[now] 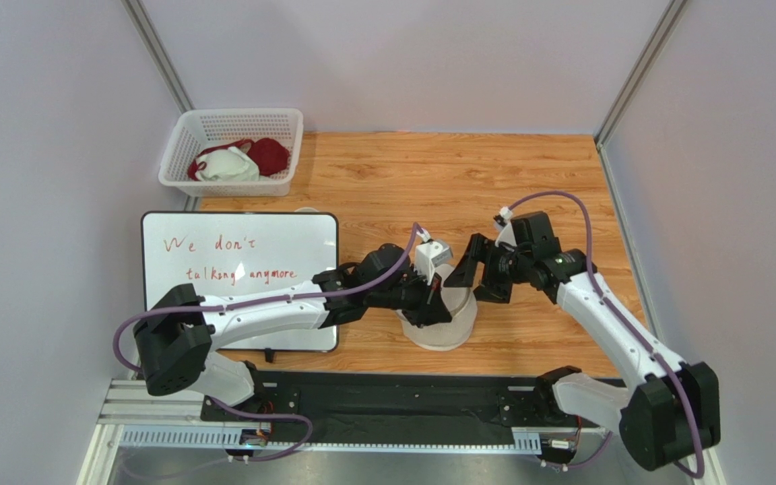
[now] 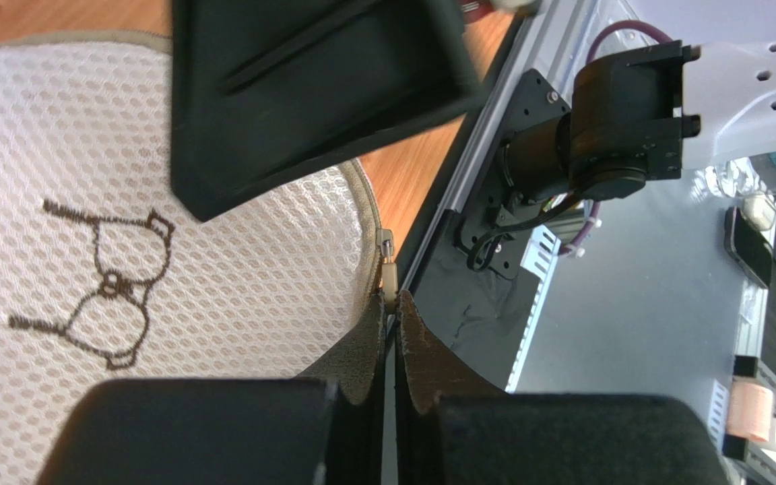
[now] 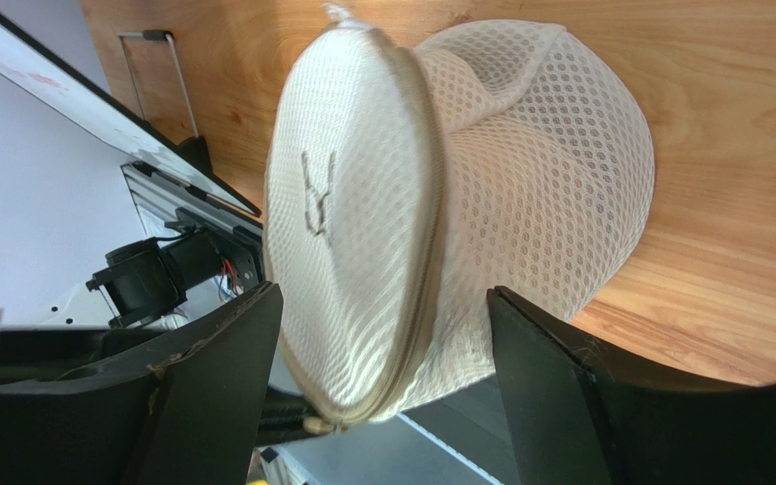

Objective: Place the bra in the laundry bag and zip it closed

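The laundry bag (image 1: 446, 321) is a round off-white mesh pouch standing on edge near the table's front. Its face with the small black bra drawing (image 2: 99, 288) takes up the left half of the left wrist view. My left gripper (image 2: 390, 303) is shut on the beige zipper pull (image 2: 389, 275) at the bag's rim. In the right wrist view the rim zipper (image 3: 420, 253) runs down the bag (image 3: 524, 172). My right gripper (image 3: 382, 344) is open, one finger (image 3: 210, 374) on each side of the bag's lower part. The bra is hidden.
A white lattice basket (image 1: 182, 167) with a dark red garment (image 1: 271, 154) and a white garment (image 1: 228, 167) stands at the back left. A whiteboard (image 1: 240, 278) with red writing lies left of the bag. The black base rail (image 1: 392, 404) runs along the near edge.
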`<state>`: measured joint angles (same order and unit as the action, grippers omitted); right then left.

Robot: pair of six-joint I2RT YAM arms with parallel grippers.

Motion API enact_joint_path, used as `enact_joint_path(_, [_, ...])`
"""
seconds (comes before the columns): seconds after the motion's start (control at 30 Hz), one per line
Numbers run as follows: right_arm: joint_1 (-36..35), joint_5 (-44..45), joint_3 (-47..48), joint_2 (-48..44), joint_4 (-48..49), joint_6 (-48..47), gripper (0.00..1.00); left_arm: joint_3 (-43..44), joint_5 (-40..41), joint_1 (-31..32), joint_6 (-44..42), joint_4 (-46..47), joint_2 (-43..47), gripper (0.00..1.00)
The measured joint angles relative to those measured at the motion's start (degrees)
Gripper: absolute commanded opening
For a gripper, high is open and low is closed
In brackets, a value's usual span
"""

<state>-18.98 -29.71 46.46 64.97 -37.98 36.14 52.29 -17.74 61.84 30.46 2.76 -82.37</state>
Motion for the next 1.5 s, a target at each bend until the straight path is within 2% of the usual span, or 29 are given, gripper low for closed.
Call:
enact_joint_path(0.2, [-0.02, 1.75, -5.01, -11.08, -2.82, 1.29, 0.78, -0.04, -1.73, 0.04, 0.17, -0.11, -1.11, 0.0])
enact_joint_path(0.3, [-0.11, 1.53, -7.19, -13.14, -3.3, 3.28, 0.71, -0.04, -2.08, 0.04, 0.33, -0.07, -1.14, 0.0])
enact_joint_path(0.4, [-0.83, 1.01, -9.05, -14.64, -2.95, 6.14, 0.68, -0.04, -2.36, 0.04, 0.42, -0.04, -1.14, 0.0])
enact_joint_path(0.47, [-1.49, 0.92, -9.49, -15.32, -2.95, 7.39, 0.68, -0.04, -2.6, 0.07, 0.57, -0.04, -1.14, 0.0])
enact_joint_path(0.57, [-1.95, 2.78, -9.18, -15.82, -4.04, 7.28, 0.74, -0.04, -2.71, 0.13, 0.61, -0.04, -1.14, 0.0])
enact_joint_path(0.7, [-1.97, 8.57, -5.25, -15.69, -10.36, 4.72, 0.8, -0.17, -2.69, 0.33, 0.81, 0.0, -1.11, 0.0])
enact_joint_path(0.87, [-1.97, 11.65, -3.21, -17.68, -13.29, 3.23, 0.8, -1.38, -2.64, 0.37, 1.01, 0.02, -0.98, 0.0])
enact_joint_path(1.07, [-2.8, 7.26, -7.56, -20.81, -10.73, 7.67, 0.76, -1.95, -2.6, 0.37, 1.2, -0.11, -0.85, 0.0])
enact_joint_path(1.33, [-5.64, 3.85, -13.53, -22.29, -3.21, 15.72, 0.56, -1.95, -2.58, 1.2, 1.16, -0.15, -0.85, 0.0])
enact_joint_path(1.37, [-5.64, 3.72, -13.55, -21.77, -2.45, 16.24, 0.46, -1.95, -2.58, 1.44, 1.14, -0.17, -0.85, 0.0])
enact_joint_path(1.43, [-5.64, 3.67, -13.55, -20.55, -1.05, 16.98, 0.35, -1.95, -2.62, 1.77, 0.94, -0.2, -0.79, 0.0])
enact_joint_path(1.47, [-5.64, 3.74, -13.55, -20.09, -0.66, 17.11, 0.24, -1.95, -2.6, 1.92, 0.81, -0.26, -0.72, 0.0])
enact_joint_path(1.5, [-5.64, 4.13, -13.55, -19.65, -0.31, 17.44, 0.18, -1.95, -2.58, 2.05, 0.68, -0.42, -0.61, 0.0])
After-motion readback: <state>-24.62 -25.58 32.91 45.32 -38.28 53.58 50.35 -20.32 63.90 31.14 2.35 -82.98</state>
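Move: The laundry bag's zip rim, just beside the slider, is the right hand's target: about 6 cm back, 1 cm left and 2 cm below it. The left hand already has the zip pull in its shut fingertips, that same rim spot some 2 cm to its right. From the right hand, the printed lid's middle lies level with it, 3 cm left and 4 cm down; the filled body about 4 cm back, 4 cm left, 8 cm below. The bag's rim by the slider is brought between the open right fingers: the right hand goes back about 7 cm, swerving 3 to 4 cm right and returning, before easing 1 cm forward, ending 1 cm lower and turned some 10 degrees clockwise. Its fingers close roughly halfway at the end. The left fingers stay shut on the zip pull, drawing it a little back and down. ##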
